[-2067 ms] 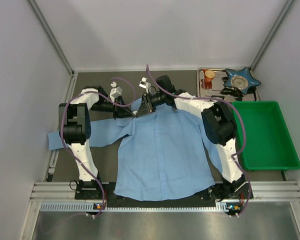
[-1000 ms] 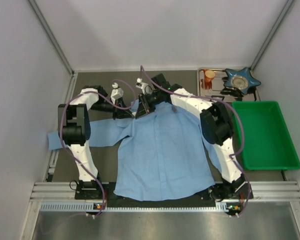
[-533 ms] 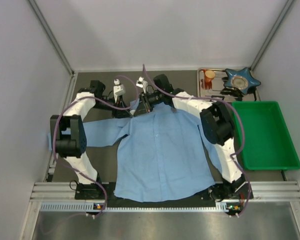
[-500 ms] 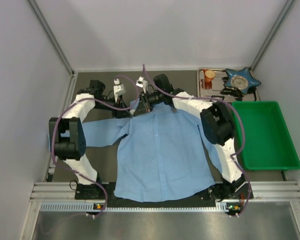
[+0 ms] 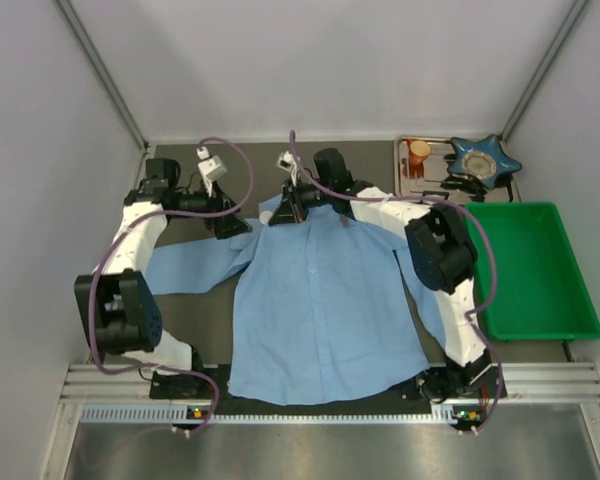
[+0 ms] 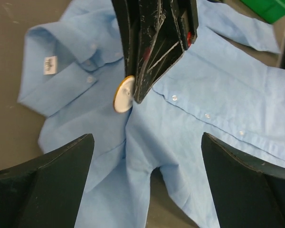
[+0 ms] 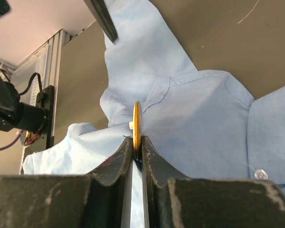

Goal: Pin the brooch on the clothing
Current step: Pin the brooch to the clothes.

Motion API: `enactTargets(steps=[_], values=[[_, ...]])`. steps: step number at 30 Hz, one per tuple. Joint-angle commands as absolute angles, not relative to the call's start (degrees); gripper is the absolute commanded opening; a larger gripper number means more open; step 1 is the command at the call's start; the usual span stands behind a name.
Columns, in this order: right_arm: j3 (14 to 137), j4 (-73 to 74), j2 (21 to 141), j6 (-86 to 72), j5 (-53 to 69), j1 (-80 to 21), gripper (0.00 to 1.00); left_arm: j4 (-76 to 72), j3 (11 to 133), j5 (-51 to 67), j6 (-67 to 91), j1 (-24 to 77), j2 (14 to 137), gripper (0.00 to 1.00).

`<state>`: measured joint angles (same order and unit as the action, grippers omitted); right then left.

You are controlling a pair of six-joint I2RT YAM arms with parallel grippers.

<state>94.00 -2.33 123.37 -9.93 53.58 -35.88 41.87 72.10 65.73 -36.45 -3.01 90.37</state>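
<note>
The clothing (image 5: 325,300), a light blue button-up shirt, lies flat on the dark table with its collar at the far end. My right gripper (image 5: 283,212) is at the shirt's left shoulder beside the collar, shut on the brooch (image 7: 137,126), a thin round gold-rimmed disc seen edge-on against the fabric (image 7: 204,118). In the left wrist view the brooch (image 6: 124,94) shows a white face, pinched at the tip of the right fingers (image 6: 147,71). My left gripper (image 6: 145,142) hangs wide open just left of it over the bunched cloth (image 6: 218,109), holding nothing.
A green bin (image 5: 530,270) stands at the right. Behind it is a metal tray (image 5: 430,178) with an orange cup (image 5: 418,152) and a blue star-shaped dish (image 5: 485,158). Grey walls close in the left, back and right.
My left gripper has opened, let go of the brooch and drawn back to the left, its elbow swinging to the front. The right gripper stays by the collar with the brooch.
</note>
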Motion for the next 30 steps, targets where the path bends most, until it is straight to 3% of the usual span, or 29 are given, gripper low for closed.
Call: enactTargets(steps=[1,5,7,11,13,14,16,20,30], values=[[93.1,-6.4,118.7,-6.0,53.5,-35.1,0.0,21.3,66.3,60.2,-25.0,-5.5,78.7,0.99],[91.9,-6.4,117.0,-2.3,54.1,-35.4,0.0,-3.1,56.4,47.1,-7.0,-6.9,70.2,0.99],[90.7,-6.9,116.4,-0.8,55.3,-35.5,0.0,-5.6,54.6,46.5,-7.5,-6.9,68.4,0.98],[88.9,-8.6,115.1,3.1,56.5,-35.9,0.0,20.0,64.8,61.4,-25.6,-6.9,75.7,0.79],[88.7,-8.5,114.6,4.6,57.1,-36.2,0.0,24.2,65.7,64.6,-29.5,-6.9,79.1,0.7],[88.6,-8.4,114.5,5.3,57.3,-36.3,0.0,24.5,65.0,66.3,-31.4,-6.9,79.8,0.6],[88.2,-7.9,113.9,7.3,57.7,-36.6,0.0,22.4,63.4,71.0,-32.5,-6.9,80.3,0.54],[87.3,-7.4,112.8,9.9,58.2,-37.0,0.0,21.6,62.2,73.7,-36.1,-5.4,81.6,0.52],[85.8,-7.6,111.4,12.3,60.2,-38.1,0.0,35.5,65.5,72.5,-50.0,-1.0,86.9,0.52]])
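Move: The brooch sits in the right fingertips, some 2 cm to the left of the right hand and level with it. From the empty, wide-open left gripper it lies about 7 cm to the right, 2 cm ahead and 4 cm lower. The shirt collar is roughly 11 cm ahead of the left hand, 12 cm to its right and 14 cm below; the bunched shoulder cloth lies about 5 cm back, 1 cm to the right and 11 cm down. Swing the left gripper up about 6.5 cm, left and a little forward, clear of the brooch, then bring it back down, right and back to end close to where it began, nearer the brooch, with the fingers narrowed to half open. Meanwhile keep the brooch pinched in the right gripper, drawing it back some 2.5 cm and slightly up, and roll that wrist about 20 degrees. ##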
